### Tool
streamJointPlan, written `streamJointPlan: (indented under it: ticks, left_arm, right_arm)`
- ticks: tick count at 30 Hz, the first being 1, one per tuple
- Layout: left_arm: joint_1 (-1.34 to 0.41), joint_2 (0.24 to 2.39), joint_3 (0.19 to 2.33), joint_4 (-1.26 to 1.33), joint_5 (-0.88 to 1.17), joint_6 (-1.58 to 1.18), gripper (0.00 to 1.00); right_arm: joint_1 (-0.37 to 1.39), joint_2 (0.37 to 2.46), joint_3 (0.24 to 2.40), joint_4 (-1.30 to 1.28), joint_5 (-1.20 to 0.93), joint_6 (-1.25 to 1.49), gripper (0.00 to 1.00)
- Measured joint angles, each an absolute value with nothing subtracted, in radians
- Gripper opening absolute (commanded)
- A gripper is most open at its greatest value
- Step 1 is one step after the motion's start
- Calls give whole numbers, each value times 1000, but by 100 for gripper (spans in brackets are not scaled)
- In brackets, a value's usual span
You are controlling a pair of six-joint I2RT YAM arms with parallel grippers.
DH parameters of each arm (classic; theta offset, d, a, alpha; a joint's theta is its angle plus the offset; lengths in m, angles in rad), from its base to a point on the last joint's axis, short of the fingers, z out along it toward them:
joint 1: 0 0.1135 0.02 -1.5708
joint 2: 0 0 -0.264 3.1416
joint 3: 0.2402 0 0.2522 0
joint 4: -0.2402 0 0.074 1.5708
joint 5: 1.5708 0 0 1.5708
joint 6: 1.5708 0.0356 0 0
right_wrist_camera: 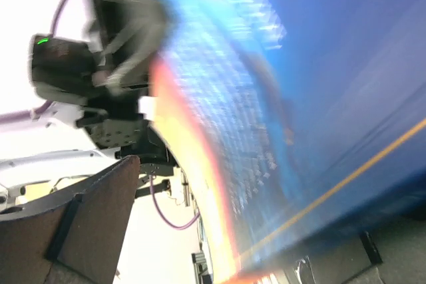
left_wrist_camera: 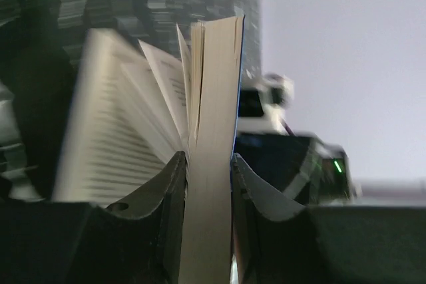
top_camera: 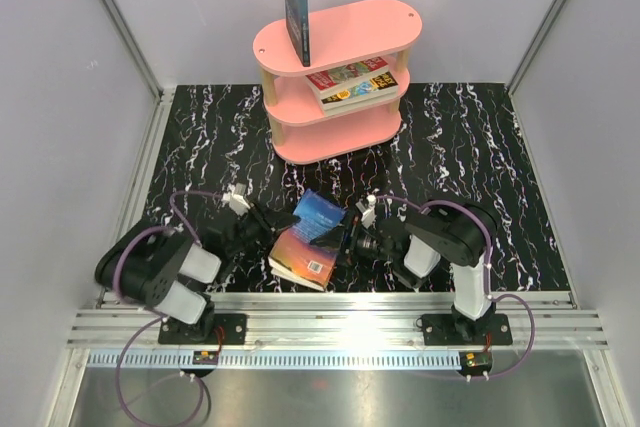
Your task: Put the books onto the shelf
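Note:
A dark blue and orange book (top_camera: pixel 312 237) is held tilted above the black marbled table between my two grippers. My left gripper (top_camera: pixel 270 223) is shut on a thick block of its pages (left_wrist_camera: pixel 212 98), while looser pages fan out to the left. My right gripper (top_camera: pixel 353 237) stands open at the book's right edge, and the blue cover (right_wrist_camera: pixel 299 98) fills its view beside one brown finger (right_wrist_camera: pixel 100 217). The pink shelf (top_camera: pixel 340 27) stands at the back. A dark blue book (top_camera: pixel 297 7) stands upright on its top board. A red book and a yellow one (top_camera: pixel 352 84) lie stacked on the middle board.
Grey walls close the table in on the left, right and back. A metal rail (top_camera: pixel 330 322) with both arm bases runs along the near edge. The shelf's bottom board (top_camera: pixel 335 142) shows no book.

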State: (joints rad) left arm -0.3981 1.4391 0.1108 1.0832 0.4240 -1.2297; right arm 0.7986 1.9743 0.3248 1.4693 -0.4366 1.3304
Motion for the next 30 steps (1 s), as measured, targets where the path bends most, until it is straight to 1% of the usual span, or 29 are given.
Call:
streamJointPlan:
  ticks: [2,4,5,6,7,8,9,10,11,13,14,18,19,20,21,22,23,24,25,27,30]
  left_arm:
    - [-388,1597,114,1153,422,-1301,0]
    - [-400,1665,113,1193,426,-1335,0]
    - [-406,1670,113,1208,426,-1337,0]
    - [-410,1671,113,1227,426,-1341,0]
    - [-414,1671,113,1242,427,-1341,0]
    - [-419,1671,113,1252,428,-1341,0]
    - [-423,1671,113,1257,432,-1341,0]
    - [-427,1671,113,1260,436,-1341,0]
    - [-434,1671,112,1253,440,-1328,0]
    - [-437,1666,108,1239,442,-1317,0]
    - [-438,1657,108,1229,442,-1308,2]
    - [-442,1555,107,1168,441,-1252,27]
    - [-443,1508,106,1150,439,-1228,41]
    - [-443,1446,107,1119,435,-1193,47]
    - [-448,1355,119,1027,431,-1152,55]
    - [-460,1268,135,947,418,-1105,68]
    - [-479,1166,165,843,392,-1041,75]
    - [-500,1068,208,722,360,-984,79]
    - [-525,978,254,621,319,-929,85]
    - [-560,841,356,452,245,-832,87]
    - [-570,747,464,304,153,-727,87]
  right_arm:
    - [799,1966,325,1453,-430,1328,100]
    - [799,1960,325,1443,-423,1324,100]
    - [799,1958,323,1441,-418,1324,97]
    - [799,1954,319,1438,-410,1316,91]
    - [799,1950,315,1433,-402,1304,79]
    - [799,1948,310,1430,-394,1295,53]
    - [799,1948,305,1407,-384,1274,35]
    - [798,1949,297,1375,-375,1266,22]
    - [798,1950,293,1370,-374,1267,0]
    - [799,1951,293,1363,-378,1263,0]
    - [799,1951,294,1362,-379,1262,0]
    - [799,1913,294,1349,-381,1239,0]
    - [798,1869,294,1322,-380,1219,0]
    - [797,1802,299,1260,-374,1184,0]
    - [797,1703,316,1132,-373,1133,0]
    - [799,1591,342,994,-360,1077,0]
    - [801,1504,371,884,-350,1027,0]
    - [803,1372,433,677,-322,946,0]
    - [806,1291,479,564,-298,891,0]
    - [812,1135,624,279,-213,759,0]
    - [807,1037,873,-25,-40,584,0]
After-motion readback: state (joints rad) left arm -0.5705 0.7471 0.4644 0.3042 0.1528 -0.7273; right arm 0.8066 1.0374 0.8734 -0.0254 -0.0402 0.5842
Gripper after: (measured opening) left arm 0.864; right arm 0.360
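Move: The blue-and-orange book is still pinched by the left hand near its fore-edge, its middle some 5 cm back, 3 cm right and 3 cm below that hand. The open right hand is at the spine side, with the book's middle about 4 cm to its left and level ahead. From the right hand, the pink shelf is roughly 32 cm ahead and 3 cm right, and the books lying on its middle board about 29 cm ahead and 6 cm right. The right fingers close and pinch the book by its spine as that hand sinks about 2.5 cm, while the left, still gripping, dips with it. Both hands then rise; the left opens, lets go and comes up clear, wrist tipping up, as the right carries the book some 25 cm up and a little forward and right towards the shelf, rolling about 40 degrees. ##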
